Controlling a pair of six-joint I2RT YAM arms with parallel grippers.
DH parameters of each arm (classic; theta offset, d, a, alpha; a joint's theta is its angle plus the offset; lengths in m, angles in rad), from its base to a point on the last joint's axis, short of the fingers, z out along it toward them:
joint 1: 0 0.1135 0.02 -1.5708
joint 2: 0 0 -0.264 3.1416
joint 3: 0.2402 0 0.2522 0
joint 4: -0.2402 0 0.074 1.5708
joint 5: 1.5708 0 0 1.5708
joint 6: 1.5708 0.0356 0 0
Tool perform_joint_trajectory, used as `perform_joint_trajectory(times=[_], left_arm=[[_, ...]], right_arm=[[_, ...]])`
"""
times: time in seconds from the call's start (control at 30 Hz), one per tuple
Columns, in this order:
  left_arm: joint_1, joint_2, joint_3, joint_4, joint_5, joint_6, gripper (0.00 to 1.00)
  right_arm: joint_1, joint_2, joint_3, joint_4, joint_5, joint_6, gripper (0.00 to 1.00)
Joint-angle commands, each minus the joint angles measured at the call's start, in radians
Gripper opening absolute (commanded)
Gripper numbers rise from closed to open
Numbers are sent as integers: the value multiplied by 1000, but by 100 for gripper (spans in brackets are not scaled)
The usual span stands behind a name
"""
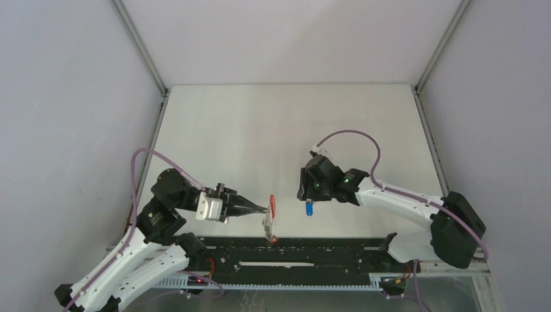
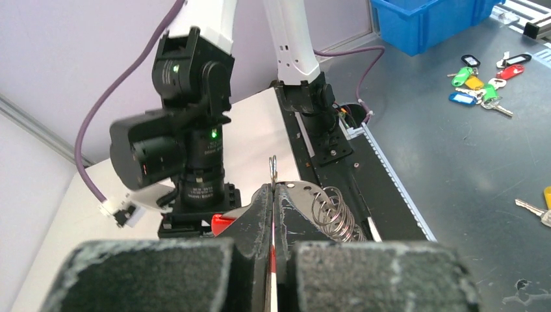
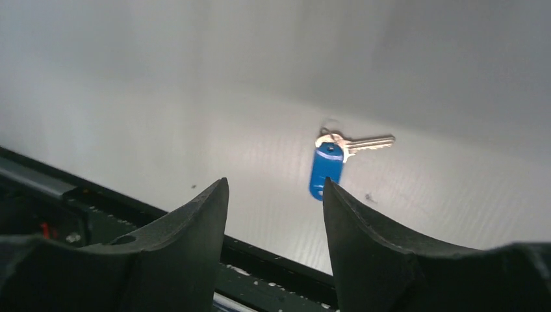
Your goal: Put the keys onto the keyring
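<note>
My left gripper (image 1: 265, 209) is shut on a thin silver ring of the keyring, held edge-on above the table's near edge. In the left wrist view the gripper (image 2: 273, 190) pinches one silver ring (image 2: 273, 169) that sticks up past the tips, and a cluster of rings (image 2: 334, 214) hangs to the right. A small red tag (image 1: 273, 240) shows below the rings; its key is too small to make out. The blue-tagged key (image 3: 327, 169) lies flat on the table. My right gripper (image 3: 274, 185) hovers open just before it, nothing between the fingers. From above, the blue tag (image 1: 310, 208) lies under the right gripper (image 1: 305, 193).
A black rail (image 1: 292, 250) runs along the table's near edge, right below the keyring. White walls enclose the table on three sides. Beyond the rail, the left wrist view shows a grey bench with a blue bin (image 2: 429, 23) and several spare coloured keys (image 2: 484, 81).
</note>
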Motion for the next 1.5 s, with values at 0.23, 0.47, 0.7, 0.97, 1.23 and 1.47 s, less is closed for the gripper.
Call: perform_joint_trajectory(times=[0.23, 0.47, 0.7, 0.97, 1.23, 1.47], left_arm=[[4, -20, 42, 45, -10, -24, 0], [5, -20, 36, 54, -16, -27, 0], [4, -19, 38, 55, -21, -29, 0], [5, -17, 40, 61, -25, -31, 0], [4, -19, 41, 63, -31, -30, 0], [4, -17, 41, 53, -31, -22, 0]], right_arm=[[-97, 119, -54, 79, -31, -80, 57], [-104, 186, -69, 171, -79, -135, 52], [-140, 210, -87, 206, -151, -161, 44], [-141, 228, -116, 233, -173, -150, 31], [-141, 214, -126, 236, -178, -151, 19], [-137, 156, -144, 233, -185, -157, 4]])
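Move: The blue-tagged key lies on the table about 8 cm below the right gripper's fingertips and some 3 cm to their right, level with them forward. The key's shaft points off to the right, and the blue tag runs back towards the robot. The left gripper already holds the keyring, roughly 15 cm back, 12 cm left and 20 cm above the right hand. From the left hand, the blue-tagged key is about 15 cm ahead, 15 cm right and 31 cm down. Drop the right gripper about 8 cm to just over the table at the ring end of the blue tag, edging slightly forward and to the right, quickly at first and then easing in. Tip the wrist only a few degrees, and draw the half-open fingers almost shut around that spot; whether they pinch anything can't be seen. Keep the left gripper still, holding the keyring. ##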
